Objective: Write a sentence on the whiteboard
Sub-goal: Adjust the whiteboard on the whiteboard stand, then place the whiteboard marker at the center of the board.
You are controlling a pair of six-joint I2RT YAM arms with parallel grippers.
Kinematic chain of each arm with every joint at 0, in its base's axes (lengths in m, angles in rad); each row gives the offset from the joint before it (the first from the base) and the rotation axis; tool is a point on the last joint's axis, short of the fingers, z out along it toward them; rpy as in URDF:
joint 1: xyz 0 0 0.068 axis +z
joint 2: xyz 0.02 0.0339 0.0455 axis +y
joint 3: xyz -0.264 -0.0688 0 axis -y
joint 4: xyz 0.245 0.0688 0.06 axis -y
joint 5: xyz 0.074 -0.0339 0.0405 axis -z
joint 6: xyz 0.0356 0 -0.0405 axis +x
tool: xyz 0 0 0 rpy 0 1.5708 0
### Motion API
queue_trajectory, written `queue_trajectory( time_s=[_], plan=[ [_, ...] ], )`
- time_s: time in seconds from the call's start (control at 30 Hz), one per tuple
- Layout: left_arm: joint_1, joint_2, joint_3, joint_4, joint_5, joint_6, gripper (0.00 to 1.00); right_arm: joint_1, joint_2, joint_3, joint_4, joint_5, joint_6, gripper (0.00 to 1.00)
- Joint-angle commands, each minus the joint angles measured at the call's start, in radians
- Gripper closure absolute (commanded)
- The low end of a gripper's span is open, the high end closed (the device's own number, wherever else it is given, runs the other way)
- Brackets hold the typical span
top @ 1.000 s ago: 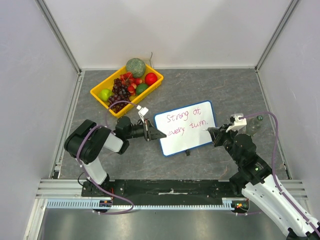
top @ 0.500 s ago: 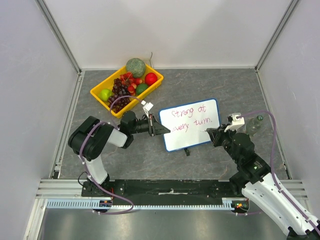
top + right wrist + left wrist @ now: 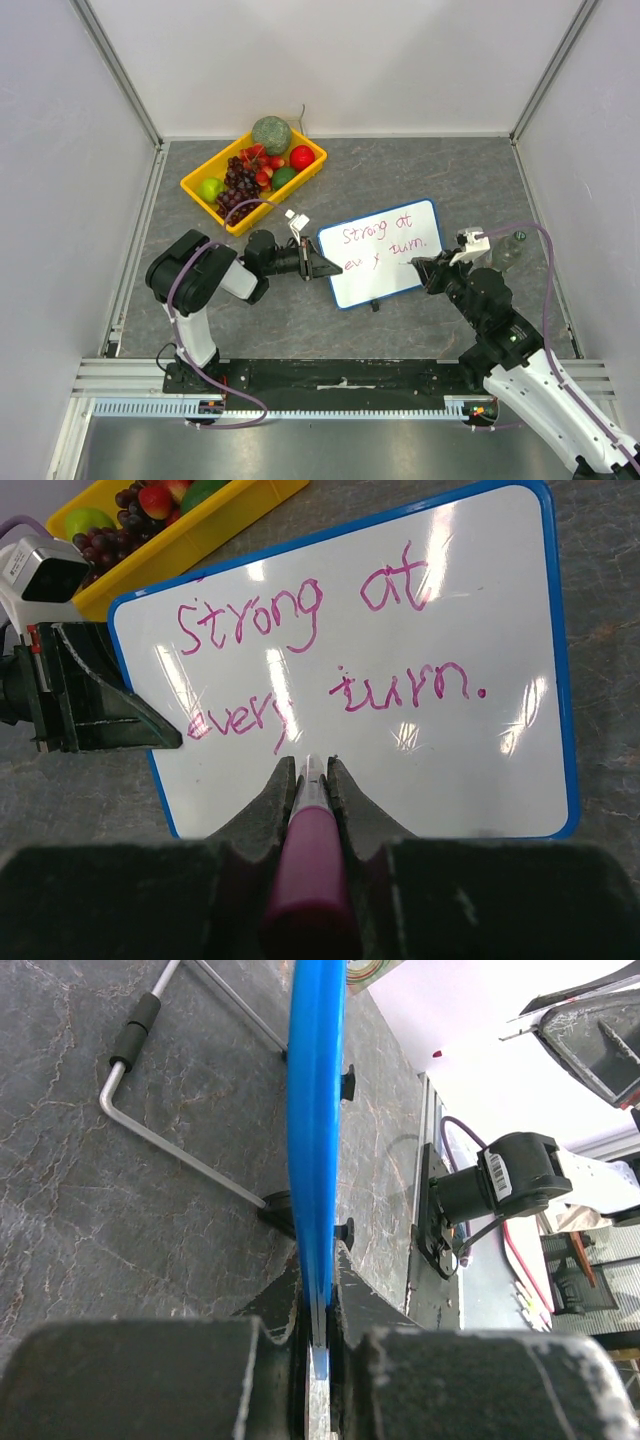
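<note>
The whiteboard (image 3: 385, 280), white with a blue rim, stands propped near the middle of the table. The sentence (image 3: 388, 244) in pink marker reads "Strong at every turn." in two lines (image 3: 320, 645). My left gripper (image 3: 322, 267) is shut on the board's left edge; the left wrist view shows the blue rim (image 3: 316, 1110) pinched edge-on between the fingers (image 3: 318, 1290). My right gripper (image 3: 425, 270) is shut on a pink marker (image 3: 312, 850). Its tip (image 3: 312, 765) is at the board's face, below the writing. The whiteboard (image 3: 400, 770) fills the right wrist view.
A yellow tray (image 3: 200, 203) of fruit sits at the back left, behind the left arm. A clear bottle (image 3: 510, 248) stands to the right of the board. The board's wire stand (image 3: 170, 1140) rests on the grey tabletop behind it. Enclosure walls close in both sides.
The left gripper has carried the board a little to the right and back, with the left arm reaching further. The right gripper and marker have barely moved.
</note>
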Motion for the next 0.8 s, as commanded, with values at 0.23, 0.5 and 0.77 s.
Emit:
queue_trajectory(
  time_s=[0.23,0.5,0.77],
  plan=[
    [-0.009,-0.186,-0.019,-0.220,-0.080,0.158,0.45,-0.001,-0.041,0.005,-0.034,-0.048,0.037,1.00],
    [-0.009,-0.434,-0.024,-0.529,-0.255,0.210,0.28,-0.001,-0.067,0.029,-0.116,-0.135,0.103,1.00],
    [-0.011,-0.796,-0.023,-0.928,-0.585,0.279,0.08,-0.001,-0.113,-0.030,-0.185,-0.296,0.272,1.00]
  ],
)
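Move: The left fingers are still shut on the whiteboard's left edge, the board's middle about 10 cm to their right, 3 cm ahead and 2 cm higher; the stand's near foot lies some 8 cm right, 7 cm back and 6 cm below, the fruit basket 17 cm left, 19 cm ahead and 4 cm below. From the right hand, which holds the marker, the board's middle is roughly 7 cm left, 2 cm ahead and 8 cm down. The left fingers open from their pinch on the whiteboard's left edge to almost fully wide and come free, then the hand rises about 7 cm and swings off to the left, away from the board, by some 5 cm, turning counter-clockwise roughly 20 degrees. The right hand, its grip on the marker kept, draws back about 4 cm towards the board's near edge and drifts a little left, the wrist tipping down and turning slightly counter-clockwise. ##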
